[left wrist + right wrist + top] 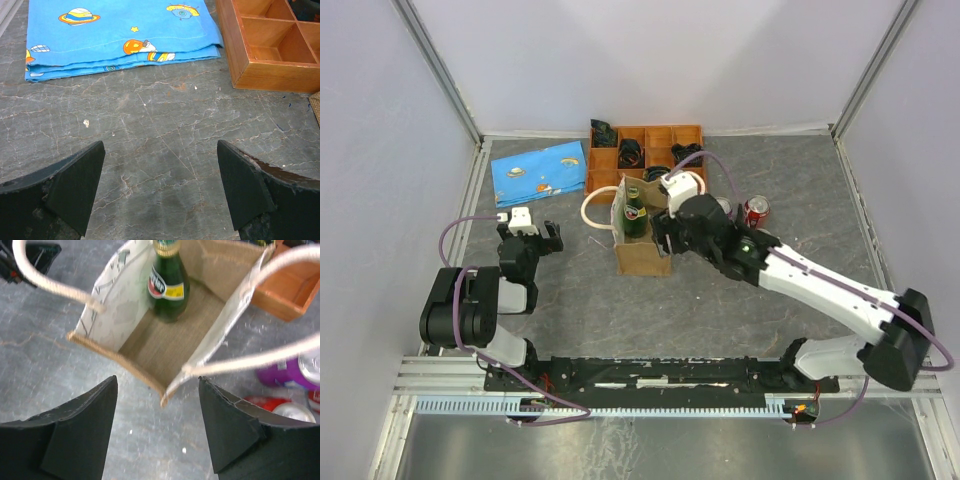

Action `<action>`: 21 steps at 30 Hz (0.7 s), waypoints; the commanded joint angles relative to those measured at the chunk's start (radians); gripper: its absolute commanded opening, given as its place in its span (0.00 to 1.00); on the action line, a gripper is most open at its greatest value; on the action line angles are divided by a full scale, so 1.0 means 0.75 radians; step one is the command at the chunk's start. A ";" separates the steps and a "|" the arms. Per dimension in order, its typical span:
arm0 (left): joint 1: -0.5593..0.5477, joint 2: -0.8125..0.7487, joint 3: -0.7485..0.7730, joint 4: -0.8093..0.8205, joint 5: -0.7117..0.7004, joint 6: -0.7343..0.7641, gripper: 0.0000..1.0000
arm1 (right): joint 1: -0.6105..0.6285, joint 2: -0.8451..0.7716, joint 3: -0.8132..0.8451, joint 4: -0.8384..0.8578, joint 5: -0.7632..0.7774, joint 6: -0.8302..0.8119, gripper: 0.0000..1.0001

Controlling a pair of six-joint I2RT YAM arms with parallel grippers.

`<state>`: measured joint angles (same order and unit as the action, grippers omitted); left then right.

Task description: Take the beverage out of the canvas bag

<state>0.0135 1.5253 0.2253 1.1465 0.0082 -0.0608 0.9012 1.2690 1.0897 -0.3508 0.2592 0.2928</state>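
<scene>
The canvas bag stands upright at mid-table, and the right wrist view looks down into its open top. Inside it a green glass bottle, the beverage, stands against the left wall. Two cream handles loop out to either side. My right gripper hovers open over the bag's near right corner with nothing between its fingers. My left gripper is open over bare table to the left of the bag, well apart from it.
An orange-brown compartment tray sits behind the bag, with a blue patterned pouch to its left. A red can and a purple can lie right of the bag. Pale walls enclose the table.
</scene>
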 commanded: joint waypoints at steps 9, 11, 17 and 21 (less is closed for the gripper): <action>-0.004 -0.007 0.013 0.047 -0.011 0.054 0.99 | -0.013 0.499 0.419 0.340 0.136 -0.264 0.74; -0.004 -0.007 0.013 0.047 -0.011 0.053 0.99 | -0.028 0.552 0.457 0.367 0.149 -0.257 0.74; -0.003 -0.006 0.012 0.047 -0.011 0.053 0.99 | -0.079 0.658 0.542 0.391 0.139 -0.224 0.74; -0.004 -0.007 0.013 0.047 -0.011 0.053 0.99 | -0.111 0.709 0.567 0.399 0.143 -0.206 0.74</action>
<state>0.0135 1.5253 0.2253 1.1465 0.0082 -0.0608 0.8402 1.7779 1.4563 -0.1104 0.3470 0.1265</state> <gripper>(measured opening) 0.992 0.740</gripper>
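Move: The green bottle stands in the canvas bag about 14 cm ahead of the right hand and 8 cm to its left, its middle some 11 cm below the hand. The bag's middle is roughly 10 cm ahead, 6 cm left. The nearest red can stands some 5 cm ahead and 11 cm to the right, the compartment tray about 28 cm ahead, 5 cm left. From the left hand the bottle is about 25 cm right and 2 cm farther out. Swing the right gripper, fingers kept open, about 15 cm nearly level over the bag's near right corner towards the top of the green bottle: forward and left together at first, then straight forward. Let the fingertips tip up some 10 degrees on the way and stop the reach with them close above or beside the bottle's cap, not closing yet. ##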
